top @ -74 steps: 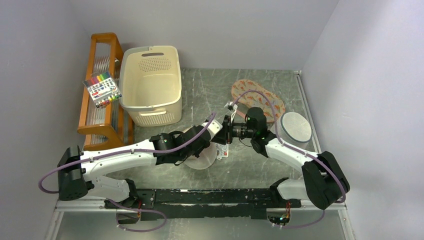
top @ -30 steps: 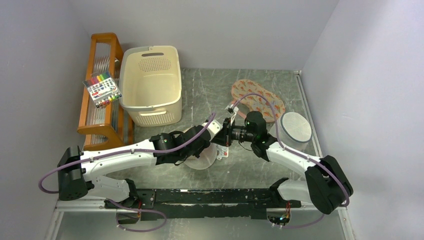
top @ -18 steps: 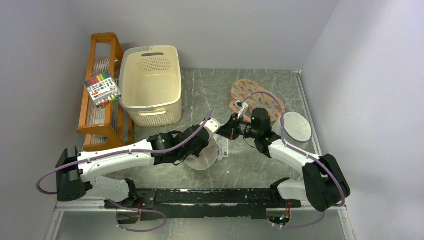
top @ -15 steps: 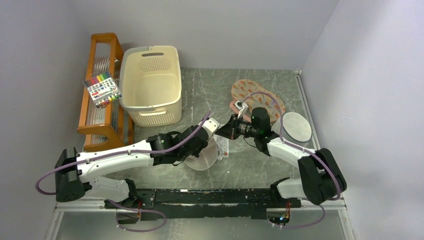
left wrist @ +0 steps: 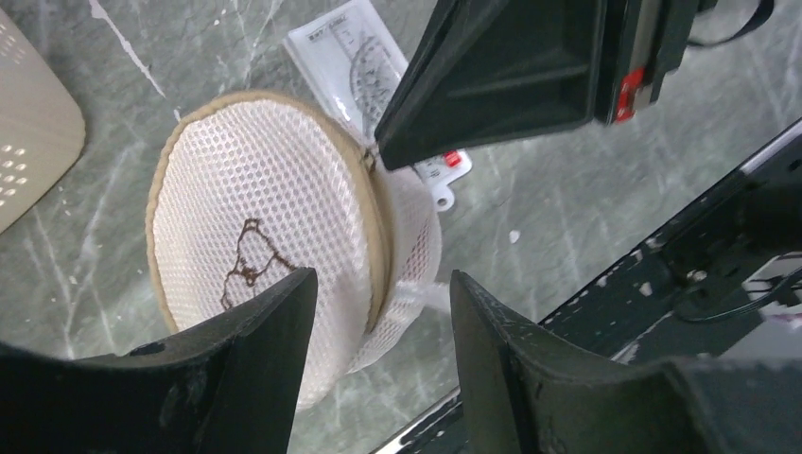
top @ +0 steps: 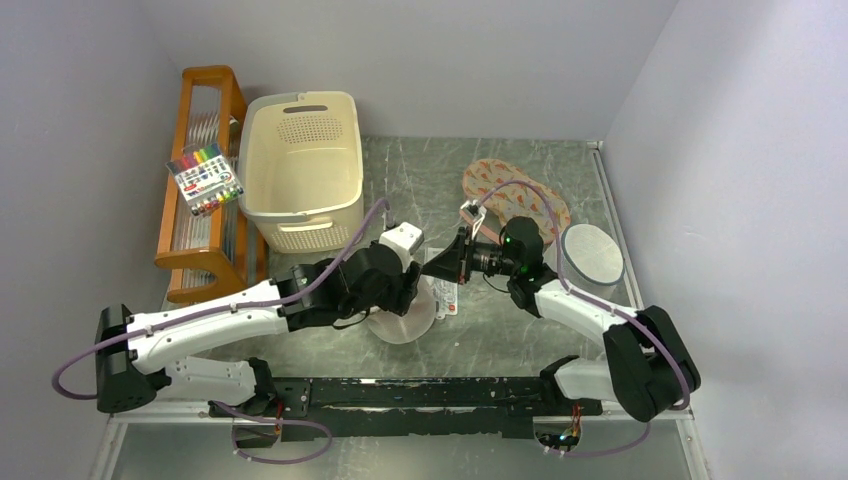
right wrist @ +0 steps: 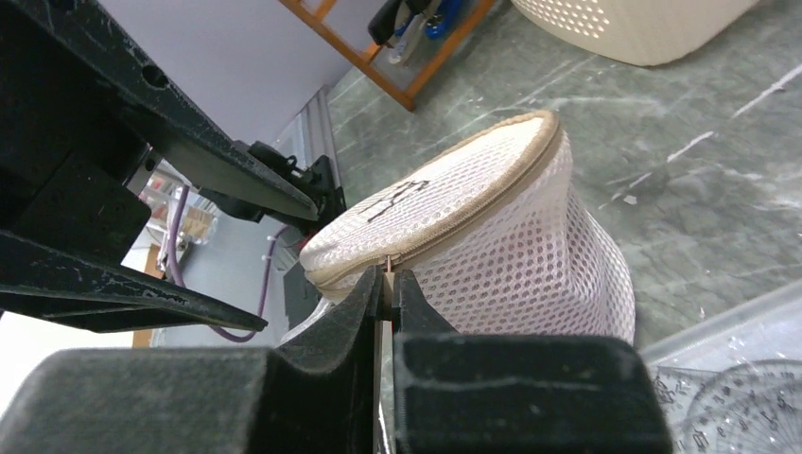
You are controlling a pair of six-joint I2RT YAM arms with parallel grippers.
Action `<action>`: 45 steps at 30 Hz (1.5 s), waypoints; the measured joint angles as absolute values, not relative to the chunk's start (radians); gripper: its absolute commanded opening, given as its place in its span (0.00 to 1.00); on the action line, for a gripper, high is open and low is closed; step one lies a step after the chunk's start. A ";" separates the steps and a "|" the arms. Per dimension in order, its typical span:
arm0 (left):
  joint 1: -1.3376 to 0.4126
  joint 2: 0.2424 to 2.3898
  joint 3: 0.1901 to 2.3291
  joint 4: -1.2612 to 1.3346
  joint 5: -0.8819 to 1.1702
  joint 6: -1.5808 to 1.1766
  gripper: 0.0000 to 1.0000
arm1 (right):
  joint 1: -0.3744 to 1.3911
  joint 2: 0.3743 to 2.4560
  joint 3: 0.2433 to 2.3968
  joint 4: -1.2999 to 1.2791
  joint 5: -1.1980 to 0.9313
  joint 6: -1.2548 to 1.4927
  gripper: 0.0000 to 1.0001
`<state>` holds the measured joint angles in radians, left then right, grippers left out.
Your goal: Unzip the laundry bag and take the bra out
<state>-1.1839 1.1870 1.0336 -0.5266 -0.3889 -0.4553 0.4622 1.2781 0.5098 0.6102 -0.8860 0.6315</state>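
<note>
The laundry bag [left wrist: 255, 227] is a round cream mesh bag with a beige zip rim and a dark squiggle on its face. It stands tilted on the table [top: 500, 330]. My left gripper [left wrist: 380, 279] hangs open above the bag's lower edge, fingers apart and touching nothing. My right gripper [right wrist: 386, 279] is shut on the small zip pull at the bag's rim [right wrist: 444, 227]. From above, the right gripper [top: 432, 268] meets the laundry bag [top: 405, 320] from the right, and the left gripper [top: 400, 292] hovers over it. The bra is hidden.
A cream laundry basket [top: 303, 170] stands at the back left beside a wooden rack [top: 200, 250] with a marker pack [top: 205, 180] on it. Patterned insoles [top: 515, 200] and a whiter drum mesh bag [top: 590, 255] lie at the right. A clear protractor pack [left wrist: 355, 57] sits to the right of the bag.
My left gripper has let go of the bag, opened and lifted away from it. The right gripper has closed at the bag's zip and shifted slightly.
</note>
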 measured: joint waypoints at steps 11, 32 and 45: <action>-1.127 1.290 1.110 -0.549 -0.375 -0.551 0.47 | 0.481 1.217 0.497 0.611 -0.886 0.636 0.00; -1.122 1.260 1.118 -0.606 -0.382 -0.542 0.07 | 0.486 1.202 0.506 0.450 -0.702 0.611 0.00; -1.122 1.179 1.111 -0.681 -0.424 -0.545 0.19 | 0.401 1.345 0.520 0.557 -0.800 0.730 0.00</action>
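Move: Just in front of the left hand, about 2 cm forward, 1 cm right and 1 cm lower, is the near part of the laundry bag's lid edge. From that hand, the zip pull is about 6 cm ahead and 5 cm right, and the ruler card about 3 cm ahead, 8 cm right and 17 cm below. The right hand already holds the zip pull between its fingertips; the lid edge is roughly 4 cm back and 4 cm left of it. Dipping forward about 2 cm onto the lid edge after a slight rise, the left hand shuts its fingers and pinches it, then draws it some 3.5 cm left and 2.5 cm up. The right hand keeps its grip on the zip pull, eases slightly back and up, then tugs forward about 5 cm and down, a little right, turning clockwise, and starts to ease back. ##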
